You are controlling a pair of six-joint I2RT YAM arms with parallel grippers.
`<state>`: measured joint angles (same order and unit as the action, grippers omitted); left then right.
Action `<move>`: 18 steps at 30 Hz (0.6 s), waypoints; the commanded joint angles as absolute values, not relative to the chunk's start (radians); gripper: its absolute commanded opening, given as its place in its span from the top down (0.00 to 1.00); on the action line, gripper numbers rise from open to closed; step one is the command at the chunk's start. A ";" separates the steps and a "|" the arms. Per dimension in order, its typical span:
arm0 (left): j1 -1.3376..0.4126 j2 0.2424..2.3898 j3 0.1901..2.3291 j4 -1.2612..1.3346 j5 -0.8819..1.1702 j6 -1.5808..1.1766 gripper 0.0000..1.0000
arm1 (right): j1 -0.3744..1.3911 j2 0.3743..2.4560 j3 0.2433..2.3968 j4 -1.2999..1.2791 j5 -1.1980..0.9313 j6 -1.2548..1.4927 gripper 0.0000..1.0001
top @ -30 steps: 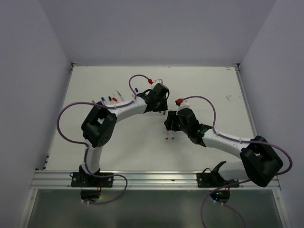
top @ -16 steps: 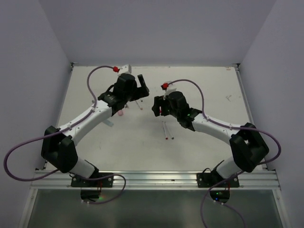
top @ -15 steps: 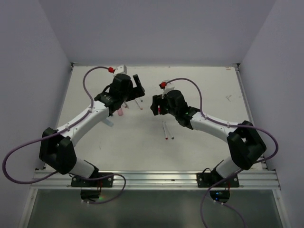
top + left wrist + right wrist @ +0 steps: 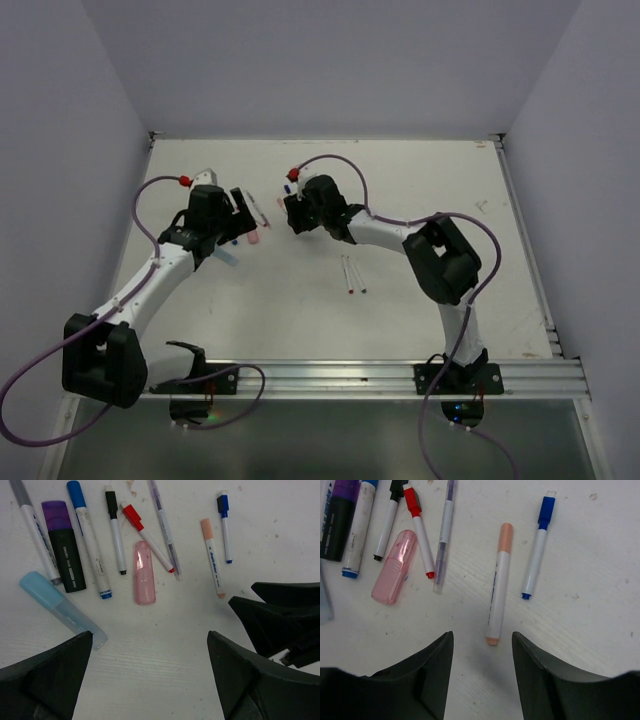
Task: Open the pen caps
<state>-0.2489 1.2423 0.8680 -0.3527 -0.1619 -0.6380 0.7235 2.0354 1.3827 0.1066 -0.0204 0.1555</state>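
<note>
A row of capped pens lies on the white table in the left wrist view. The pen caps include purple [image 4: 54,509], blue [image 4: 74,490], black [image 4: 110,498], red [image 4: 131,514], peach [image 4: 205,526] and a second blue [image 4: 222,503]. A pink highlighter [image 4: 144,573] and a light blue one [image 4: 59,607] lie nearer. My left gripper [image 4: 150,635] hovers open above bare table just short of them. My right gripper [image 4: 482,634] is open too, and the peach pen [image 4: 498,582] ends just beyond its tips. In the top view both grippers [image 4: 238,213] [image 4: 293,212] flank the pens.
Two more slim pens [image 4: 352,272] lie side by side near the table's middle. The right gripper's black fingers [image 4: 280,615] show at the right of the left wrist view, close to my left gripper. Walls enclose the table [image 4: 420,180] on three sides.
Both arms have swung left to the pen row left of the table's middle. The left gripper has opened wide.
</note>
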 commanded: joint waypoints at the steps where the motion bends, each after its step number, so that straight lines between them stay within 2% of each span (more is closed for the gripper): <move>1: -0.241 1.198 0.848 -0.341 -0.123 -0.603 0.01 | 0.745 2.106 1.488 0.060 -0.028 0.103 0.47; 12: -0.241 1.173 0.827 -0.318 -0.107 -0.604 0.02 | 0.772 2.279 1.631 -0.021 0.150 0.092 0.51; 18: -0.241 1.173 0.811 -0.302 -0.094 -0.617 0.02 | 0.785 2.293 1.637 -0.097 0.144 0.087 0.75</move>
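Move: About 4 cm ahead and 4 cm to the left of the open right hand, some 6 cm below it, is the middle of the peach pen, its tail nearer the fingers. On the table around it, the blue-capped pen is roughly 8 cm ahead and 3 cm left of this hand, and the clear-capped pen about 6 cm ahead and 11 cm left. From the left hand, the peach pen lies around 6 cm ahead, 13 cm right and 11 cm down. Sinking nearly 6 cm to the peach pen, the right hand also eases a couple of centimetres left and slightly less forward, until its tips straddle the tail-end part of the barrel. The wrist rolls about 10 degrees, left side down, so the fingers point more steeply. Once the descent has all but stopped, the half-open fingers close to about half their gap and pinch the barrel from both sides. ##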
